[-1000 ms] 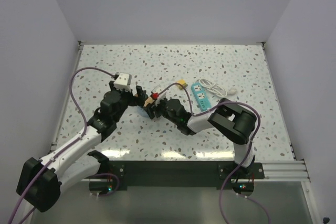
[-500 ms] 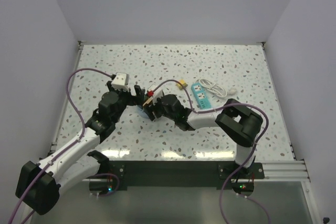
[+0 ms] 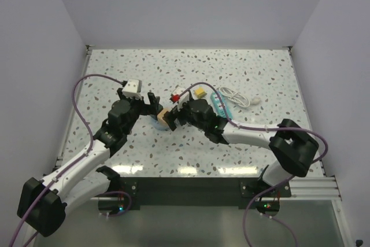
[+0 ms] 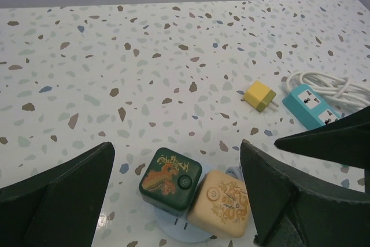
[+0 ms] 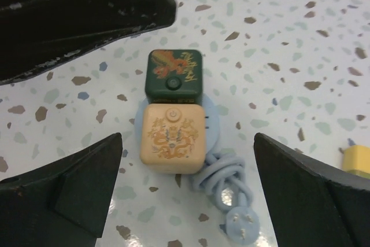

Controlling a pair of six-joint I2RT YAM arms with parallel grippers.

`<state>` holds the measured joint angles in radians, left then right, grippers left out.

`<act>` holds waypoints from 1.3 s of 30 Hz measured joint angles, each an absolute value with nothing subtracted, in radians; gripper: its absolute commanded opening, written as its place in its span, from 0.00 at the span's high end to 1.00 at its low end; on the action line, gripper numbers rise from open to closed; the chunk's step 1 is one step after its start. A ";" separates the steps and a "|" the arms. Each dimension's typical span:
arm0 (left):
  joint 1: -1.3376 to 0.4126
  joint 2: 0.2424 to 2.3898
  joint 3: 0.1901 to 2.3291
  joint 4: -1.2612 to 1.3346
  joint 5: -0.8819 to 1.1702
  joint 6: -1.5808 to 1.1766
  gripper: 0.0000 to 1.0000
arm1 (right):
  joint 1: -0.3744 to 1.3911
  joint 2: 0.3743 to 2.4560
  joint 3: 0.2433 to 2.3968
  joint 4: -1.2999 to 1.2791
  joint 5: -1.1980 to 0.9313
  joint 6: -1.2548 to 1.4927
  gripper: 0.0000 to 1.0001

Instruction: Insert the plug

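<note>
The plug (image 4: pixel 170 179) is a tan cube with a dragon print. It stands upright on a pale blue round socket base (image 4: pixel 173 228), touching a dark green cube beside it. In the right wrist view the plug (image 5: pixel 173 73) lies in front of the green cube on the base (image 5: pixel 211 124). My left gripper (image 4: pixel 176 147) is open and is held well above both cubes without touching them. My right gripper (image 5: pixel 188 138) is open above the plug, drawn back from it. From above, both grippers (image 3: pixel 151 103) (image 3: pixel 175 115) flank the plug; the green cube is hidden there.
The base's pale blue cord (image 5: pixel 222 177) lies coiled beside it, ending in a round three-pin head (image 5: pixel 240 228). A small yellow block (image 4: pixel 259 95), a teal power strip (image 4: pixel 309 106) and its white cable (image 4: pixel 332 82) lie to the right. The right gripper's finger (image 4: pixel 332 138) shows beside the left one.
My right gripper has opened wide and the plug now stands free on the base beside the green cube. The right arm's elbow has swung right. My left arm has barely moved.
</note>
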<state>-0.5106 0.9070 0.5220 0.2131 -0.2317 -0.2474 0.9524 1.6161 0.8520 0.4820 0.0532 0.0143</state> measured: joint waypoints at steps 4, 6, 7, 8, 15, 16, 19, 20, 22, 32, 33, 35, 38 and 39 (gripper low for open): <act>-0.511 0.913 0.540 0.213 -0.233 -0.247 0.05 | 0.872 1.520 0.830 0.455 0.052 0.002 0.01; -0.511 0.923 0.548 0.212 -0.232 -0.246 0.05 | 0.786 1.512 0.837 0.428 0.033 0.012 0.01; -0.511 0.929 0.552 0.212 -0.232 -0.245 0.05 | 0.741 1.518 0.849 0.401 0.029 0.017 0.01; -0.511 0.936 0.555 0.212 -0.232 -0.244 0.05 | 0.697 1.531 0.871 0.361 0.029 0.020 0.01; -0.511 0.956 0.559 0.201 -0.231 -0.243 0.05 | 0.539 1.765 1.147 0.149 -0.004 0.028 0.01; -0.511 0.956 0.559 0.200 -0.231 -0.243 0.05 | 0.535 1.787 1.164 0.136 -0.010 0.027 0.02; -0.511 0.957 0.559 0.200 -0.231 -0.243 0.05 | 0.526 1.862 1.220 0.080 -0.023 0.023 0.03; -0.511 0.958 0.559 0.200 -0.231 -0.243 0.05 | 0.524 1.885 1.242 0.059 -0.025 0.022 0.04; -0.511 0.962 0.559 0.201 -0.227 -0.243 0.05 | 0.522 1.929 1.283 0.026 -0.028 0.017 0.05; -0.511 0.974 0.559 0.200 -0.220 -0.243 0.05 | 0.513 2.046 1.381 -0.065 -0.036 -0.017 0.18; -0.511 0.975 0.559 0.200 -0.219 -0.243 0.05 | 0.510 2.057 1.386 -0.069 -0.036 -0.019 0.20; -0.511 0.975 0.559 0.201 -0.216 -0.243 0.05 | 0.504 2.077 1.399 -0.078 -0.037 -0.020 0.28; -0.511 0.976 0.559 0.200 -0.213 -0.243 0.05 | 0.490 2.105 1.423 -0.099 -0.044 -0.025 0.47; -0.511 0.976 0.559 0.200 -0.212 -0.243 0.05 | 0.484 2.112 1.429 -0.105 -0.047 -0.022 0.52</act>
<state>-0.5106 0.9760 0.5591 0.2005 -0.2123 -0.2432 0.4835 2.1124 1.4292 -0.1051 -0.0471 -0.0223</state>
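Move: My right hand hangs just over the tan block, which sits about 1 cm ahead, 3 cm to the left and 8 cm below. The yellow plug lies about 18 cm ahead, 13 cm to the right and 12 cm lower. From that plug, the blue power strip is some 9 cm right and 6 cm nearer; the white cable is 15 cm right and 1 cm nearer. From my left hand, the plug lies about 14 cm ahead, 18 cm right and 18 cm down. I lift my right hand about 3 cm clear of the tan block and sweep it forward and right towards the yellow plug, turning some 20 degrees clockwise. Nearly over the plug, I sink about 12 cm net while still easing forward, tip the fingers down, and close from wide open to just past half, bringing the pads against the plug's two sides. ##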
